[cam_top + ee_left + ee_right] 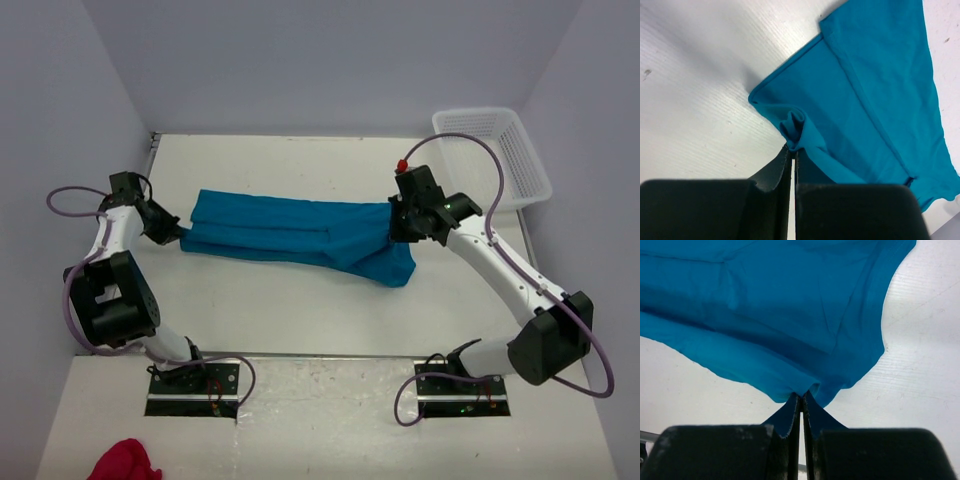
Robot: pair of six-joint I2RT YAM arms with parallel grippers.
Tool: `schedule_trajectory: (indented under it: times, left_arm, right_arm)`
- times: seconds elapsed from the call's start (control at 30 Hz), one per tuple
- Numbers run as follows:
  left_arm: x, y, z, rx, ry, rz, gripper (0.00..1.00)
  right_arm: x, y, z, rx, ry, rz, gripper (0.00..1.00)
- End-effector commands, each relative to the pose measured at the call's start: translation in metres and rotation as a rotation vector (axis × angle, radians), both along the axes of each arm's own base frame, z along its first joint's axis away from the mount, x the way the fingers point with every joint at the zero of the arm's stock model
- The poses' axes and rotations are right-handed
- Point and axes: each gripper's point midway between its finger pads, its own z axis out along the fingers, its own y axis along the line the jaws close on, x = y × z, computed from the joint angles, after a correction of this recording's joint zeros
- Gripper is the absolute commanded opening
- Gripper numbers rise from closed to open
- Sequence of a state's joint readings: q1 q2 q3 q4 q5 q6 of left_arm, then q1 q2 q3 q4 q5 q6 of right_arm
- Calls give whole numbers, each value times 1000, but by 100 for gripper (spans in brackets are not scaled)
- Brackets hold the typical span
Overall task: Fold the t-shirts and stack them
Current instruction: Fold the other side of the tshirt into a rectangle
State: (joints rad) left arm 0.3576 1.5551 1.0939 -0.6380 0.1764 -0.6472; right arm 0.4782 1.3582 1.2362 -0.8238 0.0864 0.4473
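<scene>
A plain teal-blue t-shirt is stretched into a long band across the middle of the table, folded lengthwise. My left gripper is shut on the shirt's left end; in the left wrist view its tips pinch a bunched fold of the t-shirt. My right gripper is shut on the right end, and the cloth droops below it toward the front. In the right wrist view its tips clamp the hem of the t-shirt, which hangs just above the table.
A white mesh basket stands at the back right corner of the table. A red cloth lies at the front left, below the arm bases. Walls close in on the left, back and right.
</scene>
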Motion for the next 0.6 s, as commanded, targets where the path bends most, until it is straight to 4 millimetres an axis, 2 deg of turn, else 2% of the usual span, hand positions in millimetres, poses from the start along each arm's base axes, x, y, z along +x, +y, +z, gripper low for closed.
schedule_trajectory:
  times: [0.0,0.27,0.43,0.57]
  left_arm:
    - [25,2,9,1,-47,-22,0]
    - [51,1,-7,13,-7,-66,0]
    - [64,3,-10,30,0,-84,0]
    - [70,1,-21,26,29,-98,0]
  right_arm:
    - [11,4,5,-2,-3,24,0]
    - [25,6,-22,-43,71,14,0]
    - [36,3,-29,-51,90,-1,0]
    - [41,2,-35,-62,105,-8,0]
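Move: Both grippers hold the t-shirt's raised hem. The far left corner lies roughly 11 cm ahead of the left hand, 4 cm right and 7 cm down; the near left corner some 3 cm back and 3 cm left. The far right corner is about 12 cm ahead of the right hand, 4 cm right and 14 cm down; the near right corner 7 cm back, 2 cm right. Both hands keep the hem pinched, the left going about 6 cm forward, the right 5 cm down and 3 forward. ##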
